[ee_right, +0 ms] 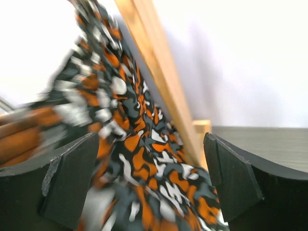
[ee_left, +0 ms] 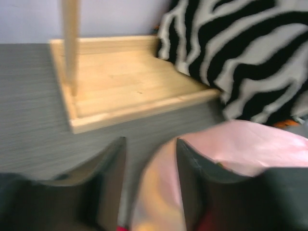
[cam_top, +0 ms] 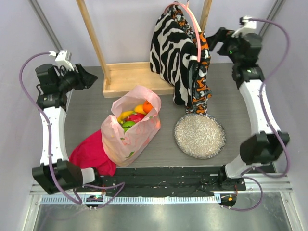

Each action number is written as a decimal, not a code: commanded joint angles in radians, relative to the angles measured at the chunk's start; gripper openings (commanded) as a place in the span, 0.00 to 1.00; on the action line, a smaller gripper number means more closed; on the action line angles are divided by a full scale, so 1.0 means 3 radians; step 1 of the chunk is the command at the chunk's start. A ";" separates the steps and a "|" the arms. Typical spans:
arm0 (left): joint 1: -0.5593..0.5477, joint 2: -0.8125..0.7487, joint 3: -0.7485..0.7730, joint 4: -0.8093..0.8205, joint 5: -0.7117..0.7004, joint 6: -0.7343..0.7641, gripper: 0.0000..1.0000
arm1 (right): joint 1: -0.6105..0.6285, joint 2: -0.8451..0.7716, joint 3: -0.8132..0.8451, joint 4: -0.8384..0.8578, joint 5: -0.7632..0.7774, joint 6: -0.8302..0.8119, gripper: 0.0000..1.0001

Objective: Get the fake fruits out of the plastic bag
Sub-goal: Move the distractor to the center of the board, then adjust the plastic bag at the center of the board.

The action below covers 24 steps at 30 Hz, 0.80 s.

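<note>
The pink plastic bag (cam_top: 131, 130) lies open in the middle of the table, with the fake fruits (cam_top: 134, 116) showing in its mouth: orange, yellow, red and green ones. My left gripper (cam_top: 90, 77) is open and empty at the far left, apart from the bag. In the left wrist view the bag (ee_left: 240, 144) shows blurred past my open fingers (ee_left: 113, 178). My right gripper (cam_top: 214, 39) is open and empty at the far right, close to the hanging fabric. Its fingers (ee_right: 72, 183) frame an orange, grey and white patterned cloth (ee_right: 144, 159).
A silvery round plate (cam_top: 199, 135) lies right of the bag. A magenta-red cloth (cam_top: 92, 155) lies at the bag's left. A zebra-patterned fabric bag (cam_top: 173, 48) hangs on a wooden frame with a wooden base tray (cam_top: 126, 77).
</note>
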 commanded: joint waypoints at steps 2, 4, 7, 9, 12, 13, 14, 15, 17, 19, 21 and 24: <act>-0.0051 -0.0475 -0.0013 -0.0919 0.0778 0.0174 0.66 | -0.0052 -0.1011 -0.0514 -0.0257 -0.0122 -0.0615 1.00; -0.0066 -0.0623 -0.0136 -0.1113 0.0844 0.0231 0.68 | -0.0052 -0.1241 -0.0759 -0.0400 -0.0132 -0.0800 1.00; -0.0061 -0.0884 -0.0198 -0.1465 0.0834 0.0332 0.70 | -0.0057 -0.1589 -0.0817 -0.0819 -0.0596 -0.1158 0.98; -0.0066 -0.0971 0.0010 -0.1802 0.0880 0.0445 0.72 | -0.0052 -0.1687 -0.0695 -0.1465 -0.1336 -0.1550 0.90; -0.0061 -0.0957 0.0552 -0.3110 0.1043 0.1338 0.77 | 0.0116 -0.1580 -0.0316 -0.2371 -0.1834 -0.1925 0.80; -0.0066 -0.0972 0.0589 -0.3599 0.1054 0.1543 0.79 | 0.0142 -0.1549 -0.0320 -0.2486 -0.1891 -0.1992 0.78; -0.0066 -0.1002 0.0565 -0.3721 0.1064 0.1752 0.80 | 0.0157 -0.1514 -0.0376 -0.2523 -0.1921 -0.2028 0.75; -0.0061 -0.1068 0.0433 -0.3838 0.1130 0.1780 0.80 | 0.0183 -0.1447 -0.0437 -0.2442 -0.1952 -0.2049 0.74; -0.0066 -0.1125 0.0319 -0.3855 0.1248 0.1714 0.80 | 0.0285 -0.1376 -0.0622 -0.2217 -0.1927 -0.2018 0.73; -0.0066 -0.1222 0.0293 -0.3732 0.1330 0.1556 0.82 | 0.0478 -0.1207 -0.0653 -0.2012 -0.1698 -0.2120 0.72; -0.0066 -0.1268 0.0354 -0.3808 0.1305 0.1565 0.87 | 0.0592 -0.1034 -0.0587 -0.1966 -0.1590 -0.2222 0.72; -0.0071 -0.1340 0.0452 -0.3875 0.1325 0.1565 0.91 | 0.0822 -0.0890 -0.0378 -0.1905 -0.1650 -0.2167 0.80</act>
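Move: The plastic bag of fruit stands about 11 cm back, 22 cm to the right and 24 cm below the left hand; the red cloth lies some 25 cm back and 2 cm right of that hand, 33 cm down. From the right hand the bag is roughly 23 cm back, 50 cm left and 31 cm down, the round plate 25 cm back, 11 cm left and 40 cm down, and the hanging garment 4 cm ahead, 14 cm left and 16 cm down. Both hands draw back some 20 cm and inward towards the bag, left fingers opening, right turning 45 degrees left. ##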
